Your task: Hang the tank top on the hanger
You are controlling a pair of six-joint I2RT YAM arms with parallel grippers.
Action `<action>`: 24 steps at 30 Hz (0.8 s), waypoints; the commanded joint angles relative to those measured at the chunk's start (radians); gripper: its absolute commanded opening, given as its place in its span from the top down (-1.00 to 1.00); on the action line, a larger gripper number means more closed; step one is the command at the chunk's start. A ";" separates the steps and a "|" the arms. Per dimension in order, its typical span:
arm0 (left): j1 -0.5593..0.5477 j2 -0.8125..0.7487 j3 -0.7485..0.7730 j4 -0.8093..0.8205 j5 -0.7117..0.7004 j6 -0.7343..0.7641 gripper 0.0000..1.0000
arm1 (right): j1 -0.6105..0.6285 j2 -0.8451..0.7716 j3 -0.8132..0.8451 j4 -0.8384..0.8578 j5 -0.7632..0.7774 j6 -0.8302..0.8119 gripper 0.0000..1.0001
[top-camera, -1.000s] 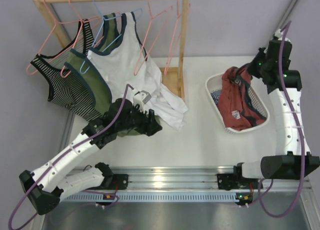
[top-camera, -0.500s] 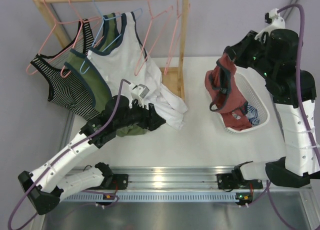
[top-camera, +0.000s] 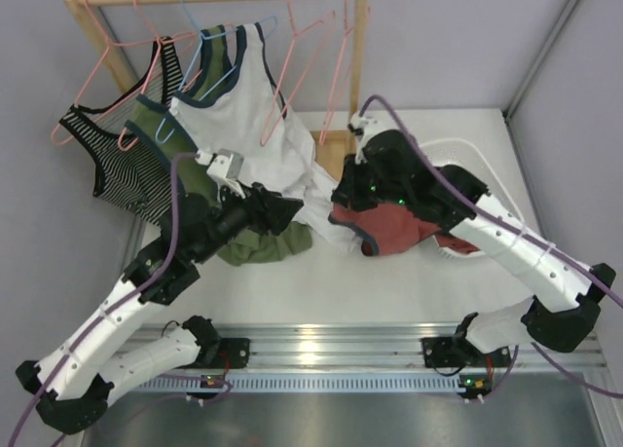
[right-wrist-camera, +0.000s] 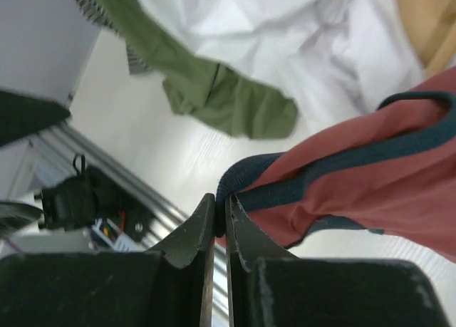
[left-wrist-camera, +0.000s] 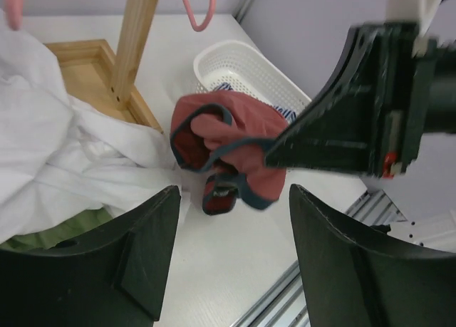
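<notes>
The rust-red tank top with navy trim hangs bunched from my right gripper over the middle of the table. In the right wrist view that gripper is shut on the navy trim of the tank top. My left gripper is open and empty just left of it. In its wrist view the left gripper faces the tank top, a short gap away. Two empty pink hangers hang on the rail above; a pink hanger's lower curve shows in the left wrist view.
A wooden rack holds a striped top, an olive top and a white top on a blue hanger. A white basket sits right, mostly behind my right arm. Rack base lies beside the white cloth.
My right arm has lifted the tank top out of the basket and carried it left to the table's middle. My left gripper has risen and turned toward it.
</notes>
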 commanded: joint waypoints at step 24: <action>-0.002 -0.071 -0.126 -0.272 -0.312 -0.111 -0.33 | 0.227 0.202 -0.153 0.159 0.236 -0.050 -0.24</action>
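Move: Below the right hand, which already pinches the trim of the red tank top, the bare table spot for laying it is roughly 32 cm down and 3 cm back. At table height, the white tank's hem is about 9 cm ahead and 4 cm left, the bunched green hem some 4 cm ahead and 18 cm left, and the basket roughly 18 cm ahead and 32 cm right. From the left hand, the spot is level fore-and-aft, 9 cm right and 32 cm down. Drawing the pinched red tank top about 9 cm back and 6 cm left, the right hand pulls it out of the basket area at nearly constant height, then opens, letting it go, and sinks about 12 cm while easing forward again. The empty, open left hand swings some 6 cm left, clear of it, rising slightly before sinking towards the table and turning counter-clockwise. ##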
